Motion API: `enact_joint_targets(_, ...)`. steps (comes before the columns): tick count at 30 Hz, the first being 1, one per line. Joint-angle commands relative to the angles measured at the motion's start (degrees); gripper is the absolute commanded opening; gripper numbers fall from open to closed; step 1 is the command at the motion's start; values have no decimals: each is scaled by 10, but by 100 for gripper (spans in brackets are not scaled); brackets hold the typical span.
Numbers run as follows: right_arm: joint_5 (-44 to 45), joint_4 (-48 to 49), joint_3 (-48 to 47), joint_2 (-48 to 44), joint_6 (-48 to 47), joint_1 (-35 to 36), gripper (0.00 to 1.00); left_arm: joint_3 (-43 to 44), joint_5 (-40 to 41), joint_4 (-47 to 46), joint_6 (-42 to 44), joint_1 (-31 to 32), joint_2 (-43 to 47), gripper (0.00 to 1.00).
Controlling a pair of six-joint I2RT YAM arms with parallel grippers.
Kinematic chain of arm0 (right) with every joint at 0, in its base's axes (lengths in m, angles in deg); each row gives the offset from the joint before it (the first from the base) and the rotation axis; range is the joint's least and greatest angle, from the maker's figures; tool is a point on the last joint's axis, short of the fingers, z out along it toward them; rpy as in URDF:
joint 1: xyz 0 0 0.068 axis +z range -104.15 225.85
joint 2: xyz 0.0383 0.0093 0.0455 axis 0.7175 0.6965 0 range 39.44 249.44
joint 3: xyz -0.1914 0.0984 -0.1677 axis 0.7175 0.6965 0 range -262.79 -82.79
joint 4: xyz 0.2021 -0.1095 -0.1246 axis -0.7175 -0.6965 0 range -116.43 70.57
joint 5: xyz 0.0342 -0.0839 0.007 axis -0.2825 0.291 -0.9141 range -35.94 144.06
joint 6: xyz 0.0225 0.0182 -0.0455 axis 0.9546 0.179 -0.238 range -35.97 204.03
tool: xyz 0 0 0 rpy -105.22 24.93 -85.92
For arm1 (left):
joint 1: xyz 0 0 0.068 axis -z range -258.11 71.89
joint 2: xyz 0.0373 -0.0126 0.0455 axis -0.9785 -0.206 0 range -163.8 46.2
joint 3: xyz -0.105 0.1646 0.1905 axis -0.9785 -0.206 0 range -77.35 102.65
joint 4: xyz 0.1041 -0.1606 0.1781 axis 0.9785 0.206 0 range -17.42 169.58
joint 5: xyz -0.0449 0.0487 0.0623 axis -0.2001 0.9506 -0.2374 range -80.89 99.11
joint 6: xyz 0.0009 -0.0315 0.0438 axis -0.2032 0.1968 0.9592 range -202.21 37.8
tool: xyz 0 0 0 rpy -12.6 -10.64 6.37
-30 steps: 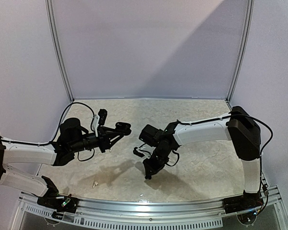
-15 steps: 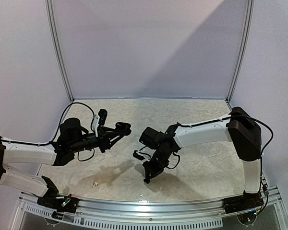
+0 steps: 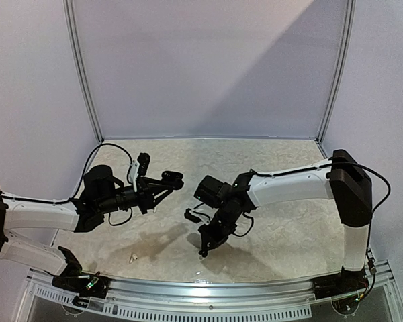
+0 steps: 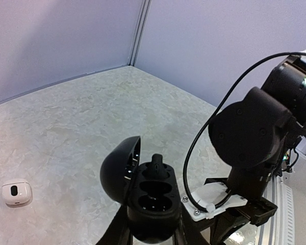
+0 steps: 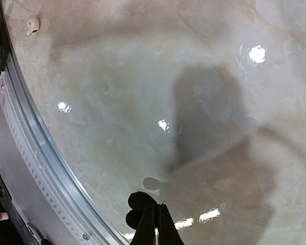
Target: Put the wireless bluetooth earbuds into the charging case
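Observation:
My left gripper [image 4: 154, 232] is shut on a black charging case [image 4: 158, 204], held up with its lid [image 4: 120, 166] swung open. One black earbud [image 4: 156, 166] sits in the far slot and the near slots show dark hollows. In the top view that case [image 3: 169, 179] hangs left of centre. My right gripper [image 5: 156, 206] points down near the table's front edge, its jaws pressed together. A second black earbud [image 5: 139, 205] rests against the left side of its fingertips; I cannot tell whether it is pinched. A white earbud [image 5: 32, 25] lies further left [image 3: 131, 257].
A white pill-shaped case [image 4: 16, 192] lies on the marble table to the left of the held case. The metal rail [image 5: 30, 148] of the table's front edge runs just beside my right gripper [image 3: 203, 252]. Grey walls close off the back and sides.
My right gripper has risen a little toward the front edge and closed its jaws. The left arm and its case have not moved.

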Motion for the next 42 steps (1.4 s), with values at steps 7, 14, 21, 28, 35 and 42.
enact_joint_targets(7,148,-43,-24,-61,1,4,0,-13,-1,-7,17,-6,11,0)
enact_joint_targets(14,396,-82,-110,-156,-86,5,0,-13,-49,-63,36,-6,10,0)
enact_joint_targets(21,495,-30,-173,-210,-241,22,0,-8,-130,-150,49,-6,-2,0)
enact_joint_targets(28,519,27,-250,-197,-386,75,0,9,-185,-209,36,-6,-25,0)
enact_joint_targets(35,441,42,-282,-180,-404,99,0,22,-200,-236,25,-4,-53,0)
enact_joint_targets(42,410,26,-283,-150,-433,111,0,32,-195,-243,18,1,-68,0)
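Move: My right hand already holds the black earbud just off the table. The open black charging case it is bound for lies about 12 cm ahead of that hand, 8 cm left and 16 cm up. One white earbud lies 21 cm to its left, 1 cm back and 2 cm lower; a white case stands 12 cm beyond the charging case, 2 cm left of it, 18 cm lower. From my left hand the black earbud is 11 cm back, 10 cm right, 16 cm down. I sweep my right hand up some 35 cm, first forward and then easing back and left, carrying the black earbud over the open case, while the down-pointing fingers tip up by about 75 degrees to point forward-left and their pinch stays shut. My left hand keeps its grip and lifts the case about 6 cm, drawing it back and right and turning clockwise. ##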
